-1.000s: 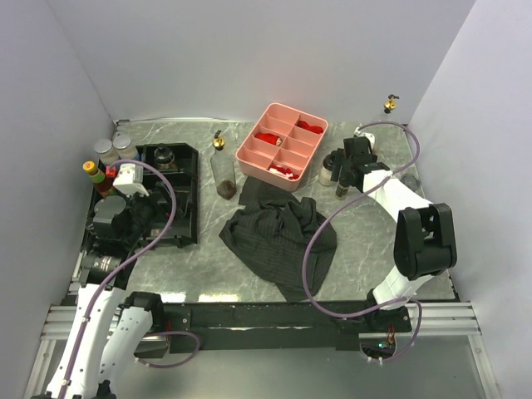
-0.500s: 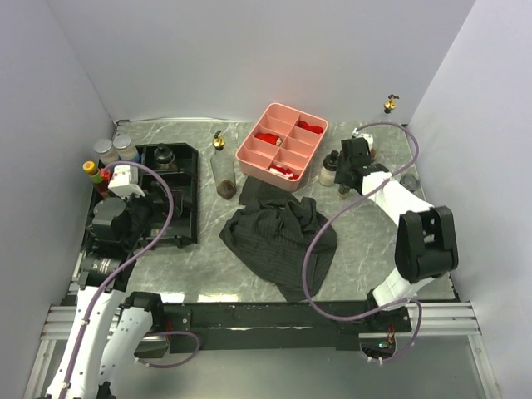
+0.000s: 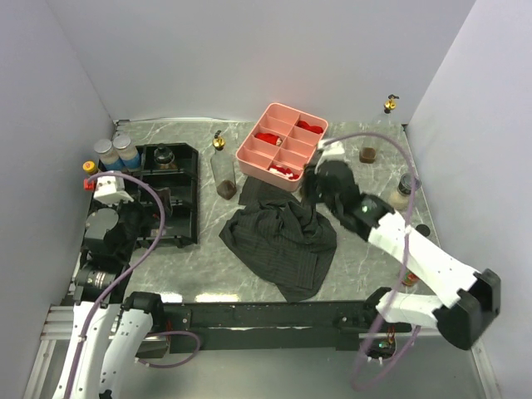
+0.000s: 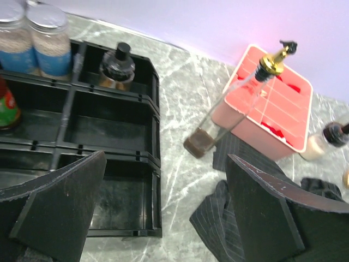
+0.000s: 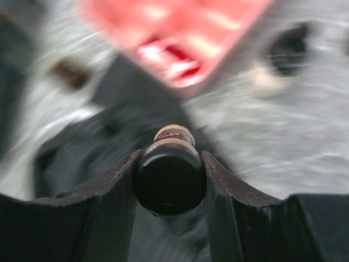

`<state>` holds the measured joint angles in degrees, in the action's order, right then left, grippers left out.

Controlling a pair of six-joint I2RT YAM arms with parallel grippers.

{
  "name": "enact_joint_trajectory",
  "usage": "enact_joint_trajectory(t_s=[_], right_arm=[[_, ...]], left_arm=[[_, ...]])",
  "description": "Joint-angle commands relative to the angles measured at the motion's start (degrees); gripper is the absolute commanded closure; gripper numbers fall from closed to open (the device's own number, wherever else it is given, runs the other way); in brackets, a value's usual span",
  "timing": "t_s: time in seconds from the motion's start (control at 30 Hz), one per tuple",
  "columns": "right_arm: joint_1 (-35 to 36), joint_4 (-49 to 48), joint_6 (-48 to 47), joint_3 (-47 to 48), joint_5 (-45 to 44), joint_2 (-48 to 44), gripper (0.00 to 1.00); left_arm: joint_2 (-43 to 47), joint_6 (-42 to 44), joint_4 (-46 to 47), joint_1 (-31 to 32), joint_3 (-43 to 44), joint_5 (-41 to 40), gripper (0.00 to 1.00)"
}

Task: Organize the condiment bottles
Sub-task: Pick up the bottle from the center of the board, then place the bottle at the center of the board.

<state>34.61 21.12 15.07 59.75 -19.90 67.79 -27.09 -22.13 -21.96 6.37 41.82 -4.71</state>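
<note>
My right gripper (image 5: 170, 180) is shut on a small black-capped bottle (image 5: 170, 173) with a tan body and a dark red label. It hangs over the dark cloth's far edge, just in front of the pink tray; in the top view that gripper (image 3: 316, 184) hides the bottle. My left gripper (image 4: 163, 218) stands wide open and empty above the black divided tray (image 4: 136, 136). A black-capped brown bottle (image 4: 117, 65) sits in a back compartment. Two grey-capped jars (image 4: 48, 38) and a yellow-capped bottle (image 3: 90, 166) stand at the tray's left. A tall clear bottle with a gold pourer (image 4: 234, 103) stands to the left of the pink tray.
The pink divided tray (image 3: 249, 154) with red pieces sits at the back centre. A crumpled dark cloth (image 3: 283, 237) covers the middle. More bottles stand at the right: a brown jar (image 3: 367, 155), one by the wall (image 3: 405, 189), a gold-topped one (image 3: 389, 104). A white black-capped bottle (image 4: 327, 139) stands beside the pink tray.
The right gripper closed on a bottle at the back right, then carried it left to the cloth's far edge by the pink tray. The left arm drew back slightly toward the near left.
</note>
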Motion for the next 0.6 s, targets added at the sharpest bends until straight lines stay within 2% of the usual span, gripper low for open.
enact_joint_trajectory(t_s=[0.0,0.1,0.3,0.43,0.57], right_arm=[[11.78,0.59,1.45,-3.22,1.79,-6.61,0.65],[20.38,-0.12,4.17,-3.84,3.02,-7.76,0.66],[35.24,-4.59,9.18,-2.80,1.18,-2.15,0.66],[41.13,-7.93,10.77,-1.21,-1.10,5.13,0.64],[43.78,-10.05,11.47,1.33,-3.21,12.18,0.63]], left_arm=[[2.22,-0.54,0.77,0.13,0.72,-4.42,0.03],[3.10,-0.63,0.95,0.13,0.63,-5.13,0.04],[3.10,-1.25,0.07,0.13,0.71,-8.03,0.04],[2.48,-1.60,-0.90,0.13,1.07,-9.18,0.04],[3.27,-1.86,-1.07,0.13,0.98,-9.70,0.04]])
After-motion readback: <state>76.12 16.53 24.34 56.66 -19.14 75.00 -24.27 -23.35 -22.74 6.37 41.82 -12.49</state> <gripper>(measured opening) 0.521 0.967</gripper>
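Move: The black-capped bottle already in the right gripper is bound for the bare counter off the cloth's near left edge, about 20 cm back, 21 cm left and 19 cm below that hand. The cloth's middle lies some 12 cm back and 5 cm left; the pourer bottle stands 8 cm ahead and 22 cm left, the white bottle 12 cm ahead and 9 cm right. From the left hand the spot is roughly 12 cm back, 22 cm right and 24 cm down. Keep the bottle pinched in the right gripper and sweep it fast back and left across the cloth, some 20 cm each way, swinging the wrist about 35 degrees counter-clockwise. Stay level over the first half, then sink towards the bare counter by the cloth's near left edge. Meanwhile ease the open, empty left gripper a little left over the tray. ##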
